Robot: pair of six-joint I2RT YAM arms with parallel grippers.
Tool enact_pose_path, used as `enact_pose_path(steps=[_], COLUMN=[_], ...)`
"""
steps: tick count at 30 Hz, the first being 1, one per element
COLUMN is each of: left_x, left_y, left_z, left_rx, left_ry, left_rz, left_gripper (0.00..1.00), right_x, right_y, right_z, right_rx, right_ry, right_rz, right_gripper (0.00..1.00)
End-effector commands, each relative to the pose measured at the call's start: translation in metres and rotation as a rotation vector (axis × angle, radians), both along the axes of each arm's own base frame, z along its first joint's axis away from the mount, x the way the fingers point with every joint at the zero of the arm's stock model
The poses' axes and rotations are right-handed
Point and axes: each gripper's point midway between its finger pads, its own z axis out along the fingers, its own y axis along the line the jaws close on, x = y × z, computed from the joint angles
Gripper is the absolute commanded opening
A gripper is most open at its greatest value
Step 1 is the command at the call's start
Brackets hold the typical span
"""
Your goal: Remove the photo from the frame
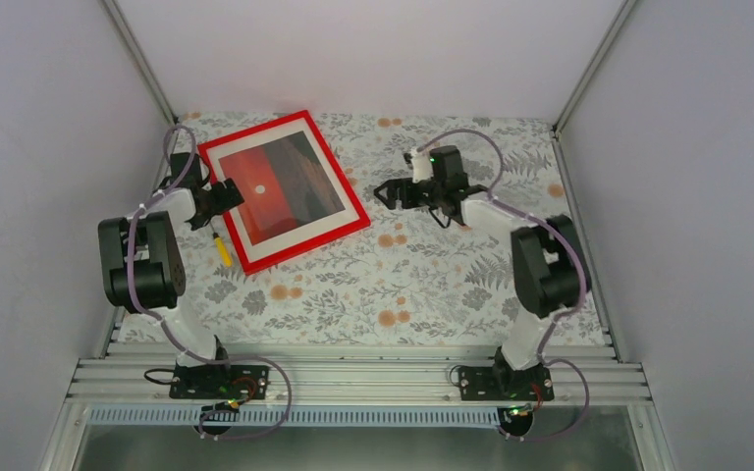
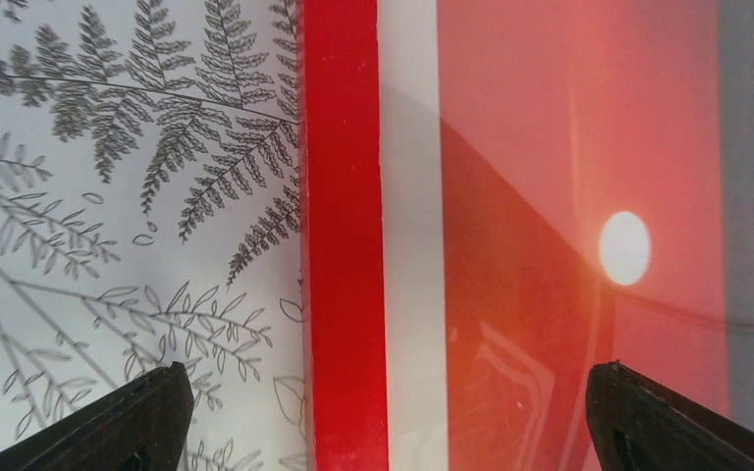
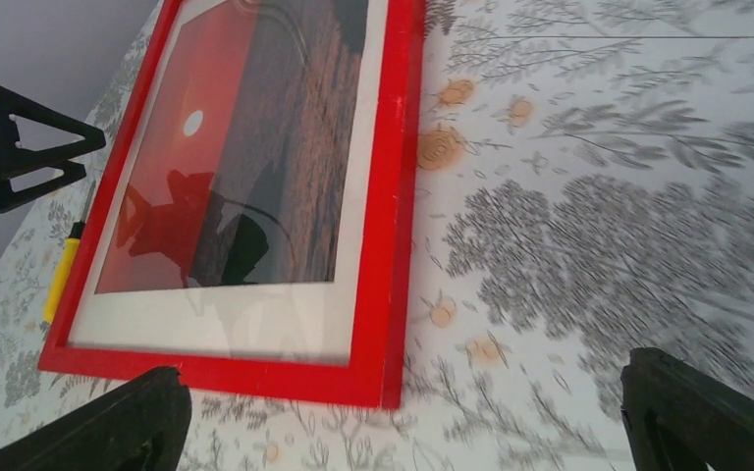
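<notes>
The red frame (image 1: 351, 227) lies face up and tilted at the back left of the floral table. The sunset photo (image 1: 280, 186) sits inside it behind glass, with a white mat around it. My left gripper (image 1: 218, 199) is open and empty above the frame's left rail (image 2: 344, 245); the photo's white sun (image 2: 623, 247) shows in its wrist view. My right gripper (image 1: 390, 192) is open and empty, hanging right of the frame. Its wrist view shows the frame's near corner (image 3: 378, 378) and the photo (image 3: 255, 147).
A yellow and black screwdriver (image 1: 221, 246) lies on the table just off the frame's left rail, also seen in the right wrist view (image 3: 61, 280). White walls close in the back and both sides. Floral tablecloth (image 1: 432, 285) spreads right of and in front of the frame.
</notes>
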Motion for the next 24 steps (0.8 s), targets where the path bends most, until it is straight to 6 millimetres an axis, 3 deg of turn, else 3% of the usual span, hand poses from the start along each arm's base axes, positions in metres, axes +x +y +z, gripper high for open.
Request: enact_pose_path(steps=[1, 6, 14, 19, 24], left_x=[0.013, 0.022, 0.024, 0.026, 0.027], left_y=[0.001, -0.015, -0.043, -0.062, -0.094], left_z=[-0.008, -0.017, -0.030, -0.033, -0.029], left_rx=[-0.003, -0.042, -0.073, -0.081, -0.082], left_ry=[0.007, 0.013, 0.033, 0.041, 0.036], left_rz=[-0.029, -0.079, -0.145, -0.191, -0.259], left_gripper=[0.99, 0.99, 0.99, 1.00, 1.00], right_x=[0.019, 0.028, 0.029, 0.018, -0.005], right_y=[0.039, 0.061, 0.085, 0.090, 0.090], right_z=[-0.009, -0.043, -0.081, -0.092, -0.098], right_rx=[0.017, -0.007, -0.016, -0.004, -0.002], right_ry=[-0.005, 0.060, 0.143, 0.188, 0.229], right_rz=[0.092, 0.113, 0.163, 0.185, 0.216], right_gripper=[1.00, 0.99, 0.98, 0.97, 0.95])
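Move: The left gripper hangs almost over the red frame's left border, which lies about 1 cm to its left and 5 cm below; the photo's middle is some 14 cm to the right and 1 cm farther out, the screwdriver 12 cm back and 2 cm left. From the right gripper the frame's near right corner is about 5 cm left, 1 cm back and 11 cm below; the photo's middle lies 28 cm left and 5 cm ahead. Lower the open left gripper about 3 cm so its left finger stands outside the frame's left border, then push that border right, creeping forward and turning slightly clockwise. Bring the open right gripper left and down, about 8 cm each, with a little forward then back, until its fingers straddle the near right part of the frame, right finger against the outer edge; turn it some 10 degrees counter-clockwise, tipping down. ##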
